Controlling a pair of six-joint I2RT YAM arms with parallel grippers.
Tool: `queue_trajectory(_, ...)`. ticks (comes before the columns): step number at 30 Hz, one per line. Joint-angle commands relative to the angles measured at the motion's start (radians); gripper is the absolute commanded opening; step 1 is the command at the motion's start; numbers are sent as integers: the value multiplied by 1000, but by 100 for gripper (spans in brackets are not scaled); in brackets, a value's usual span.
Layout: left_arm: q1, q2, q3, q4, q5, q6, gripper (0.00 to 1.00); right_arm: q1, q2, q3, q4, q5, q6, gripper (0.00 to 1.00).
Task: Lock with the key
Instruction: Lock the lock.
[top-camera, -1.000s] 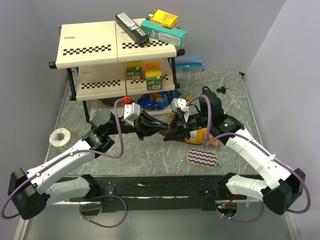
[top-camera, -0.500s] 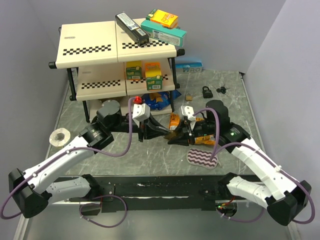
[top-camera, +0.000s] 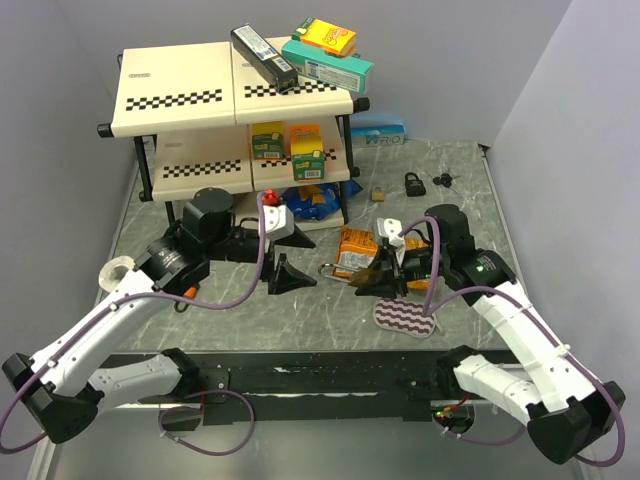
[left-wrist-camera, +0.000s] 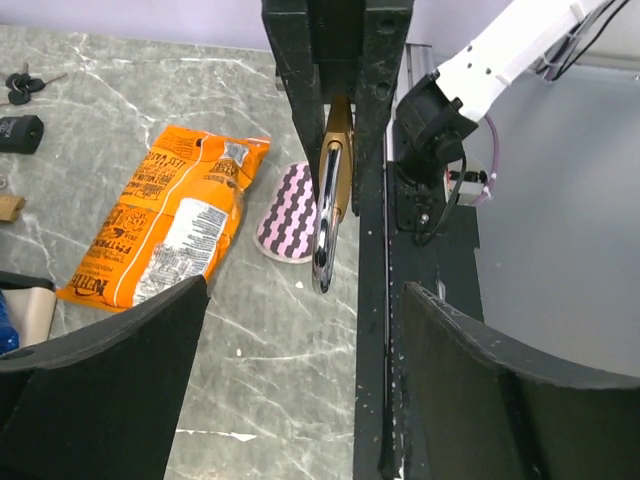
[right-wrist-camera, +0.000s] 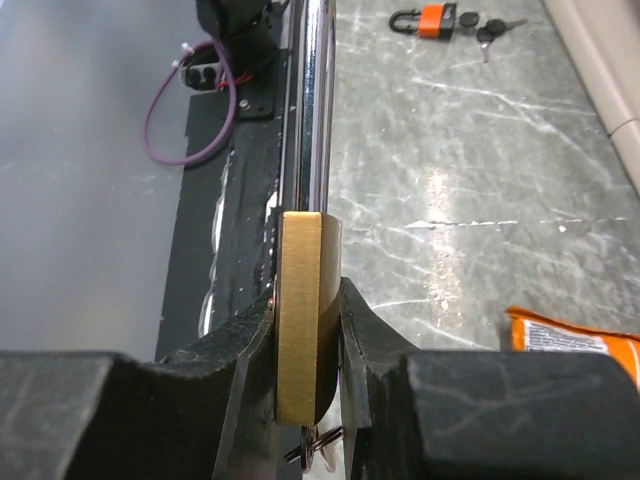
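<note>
A brass padlock (right-wrist-camera: 298, 330) with a chrome shackle (right-wrist-camera: 305, 100) stands edge-on between the fingers of my right gripper (right-wrist-camera: 306, 300), which is shut on its body. A key ring (right-wrist-camera: 322, 447) hangs under the lock; the key's blade is hidden. From above, the padlock (top-camera: 358, 276) is held over the table with its shackle (top-camera: 333, 270) pointing left. My left gripper (top-camera: 293, 258) is open, a short way left of the shackle and touching nothing. The left wrist view has the padlock (left-wrist-camera: 340, 150) straight ahead, beyond the wide-apart left gripper (left-wrist-camera: 305, 380).
An orange snack bag (top-camera: 358, 245) lies just behind the padlock, and a pink striped pad (top-camera: 407, 317) in front of it. A black padlock (top-camera: 412, 182), a small brass lock (top-camera: 379, 194) and keys (top-camera: 443, 180) lie far right. A three-tier shelf (top-camera: 180, 95) stands behind, a tape roll (top-camera: 118, 272) at left.
My left gripper, shut beside the padlock a second ago, has opened and drawn back to the left. The right gripper has carried the padlock a little right and nearer.
</note>
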Motion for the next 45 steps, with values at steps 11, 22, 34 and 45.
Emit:
queue_trajectory(11,-102,91,15,76,-23,14,71,44,30,153,-38,-8,-45,0)
queue_trajectory(22,-109,90,-21,130,21,26,12,53,27,157,-54,6,-68,0)
queue_trajectory(34,-111,119,-34,191,29,-80,1,57,62,174,-2,-5,-21,0)
queue_trajectory(45,39,122,-67,269,69,-244,1,35,62,190,-106,1,-111,0)
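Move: The shackle of the lock sticks out of the right gripper towards the open left fingers, its middle about 5 cm to the right of the left hand, 1 cm back and 3 cm lower. From the right hand it lies some 5 cm left and 1 cm ahead, about level. The lock body is roughly 10 cm right of the left hand, 2 cm back and 4 cm below. On the table some 30 cm below the left hand, the orange bag lies 17 cm right and 12 cm ahead, and the striped pad 21 cm right and about level with it fore-and-aft. Bring the left gripper about 4 cm right and 3 cm down, easing slightly back, until its open fingers straddle the lock's shackle, then close them and pinch it. Keep hold, with a small roll of the wrist and a slight forward nudge at the end. Keep the right gripper shut on the lock body, letting it rise about 1.5 cm and settle most of the way back. ##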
